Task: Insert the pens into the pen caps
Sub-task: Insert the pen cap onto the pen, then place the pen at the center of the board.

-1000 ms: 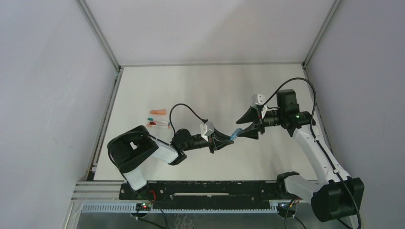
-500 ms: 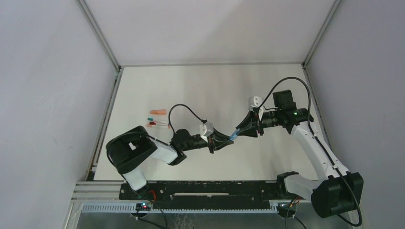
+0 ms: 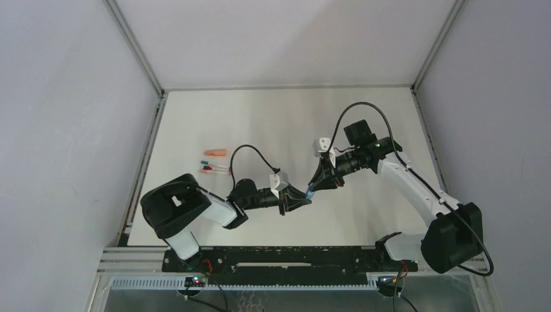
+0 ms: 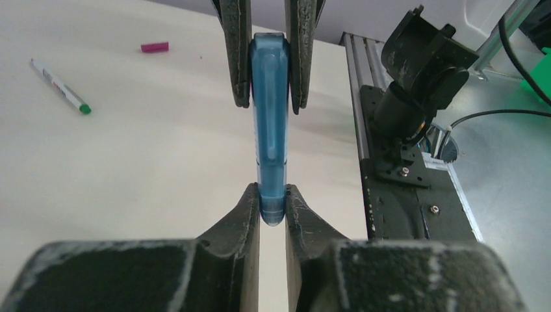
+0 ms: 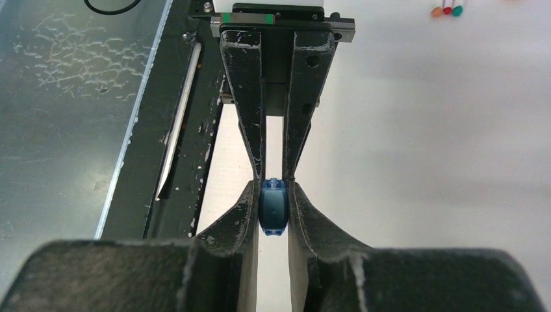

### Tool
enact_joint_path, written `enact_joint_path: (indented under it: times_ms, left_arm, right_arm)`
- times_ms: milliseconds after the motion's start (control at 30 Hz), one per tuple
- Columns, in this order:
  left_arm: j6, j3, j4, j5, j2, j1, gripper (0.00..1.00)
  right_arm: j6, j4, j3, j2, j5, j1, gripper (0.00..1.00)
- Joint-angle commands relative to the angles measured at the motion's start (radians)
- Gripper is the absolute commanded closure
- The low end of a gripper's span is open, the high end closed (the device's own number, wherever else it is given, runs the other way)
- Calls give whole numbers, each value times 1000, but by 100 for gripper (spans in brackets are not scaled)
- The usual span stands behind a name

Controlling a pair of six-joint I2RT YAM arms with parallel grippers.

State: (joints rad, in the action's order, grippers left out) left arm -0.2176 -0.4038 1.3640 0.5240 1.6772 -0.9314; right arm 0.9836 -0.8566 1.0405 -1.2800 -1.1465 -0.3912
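A long light blue pen cap hangs above the white table, gripped at both ends. My left gripper is shut on its near rounded end. My right gripper is shut on the other end, facing the left one tip to tip. From above, the cap bridges the left gripper and the right gripper. I cannot tell whether a pen is inside it. Three pens and a salmon-orange cap lie at the table's left. Another pen with a green end and a magenta cap lie apart.
The black mounting rail runs along the table's near edge, with the right arm's base beside it. A grey metal floor lies below that edge. White walls close the table's back and sides.
The right gripper has moved left toward the left gripper and closed on the far end of the blue cap. The left gripper kept its hold and shifted slightly left.
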Motion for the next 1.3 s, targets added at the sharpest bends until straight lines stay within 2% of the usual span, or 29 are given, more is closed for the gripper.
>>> enact_joint_path:
  times_ms: [0, 100, 133, 267, 400, 533, 767, 967, 1133, 1267]
  left_arm:
    - [-5, 8, 112, -40, -87, 30, 100]
    - [-37, 15, 114, -38, -99, 45, 100]
    - [-42, 15, 112, -36, -98, 48, 100]
    - [-64, 1, 112, -20, -77, 51, 100]
    - [-73, 0, 111, -26, -69, 51, 100]
    - [-88, -5, 111, -27, -59, 54, 100]
    - [-144, 15, 110, -86, -72, 75, 100]
    - [-367, 69, 111, -199, -87, 166, 100]
    - [-603, 115, 109, -215, -63, 275, 100]
    - [-689, 177, 102, -250, -87, 330, 100]
  right_arm:
    - [-6, -60, 17, -56, 47, -48, 91]
    - [-9, -82, 36, -88, 59, -49, 88]
    - [-11, -87, 42, -94, 61, -48, 84]
    - [-35, -88, 52, -71, 24, -32, 53]
    - [-98, -55, 53, 1, -26, 39, 28]
    - [-115, -53, 53, 72, -64, 142, 11]
    - [-76, -13, -4, 150, -32, 211, 6]
    - [-81, 35, -33, 173, 25, 204, 6]
    - [-98, 60, -41, 167, 73, 180, 6]
    - [-111, 80, -46, 164, 99, 162, 6]
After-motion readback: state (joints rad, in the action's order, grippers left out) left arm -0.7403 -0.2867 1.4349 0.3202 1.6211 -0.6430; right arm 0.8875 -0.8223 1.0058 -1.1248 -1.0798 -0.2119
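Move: My left hand pinches the lower end of the blue pen, its middle about 3 cm above and 1 cm ahead and 1 cm right of that hand. The row of capped pens lies some 31 cm to its left, 12 cm ahead and 15 cm lower; the orange cutter lies about 5 cm beyond that row. From my right hand, shut on the pen's upper end, the pen's middle is about 3 cm below, 1 cm back and 1 cm left. Both hands still gripping, I bear down and slightly left on the blue pen with my right hand, my left giving about 1 cm the same way. Then I open the right fingers wide, let go, and draw back to the right by about 5 cm, rising on the way. My left keeps its pinch, springs up some 3 cm, then swings forward and left towards the capped pens, speeding up, turning counter-clockwise and rolling about 30 degrees. ##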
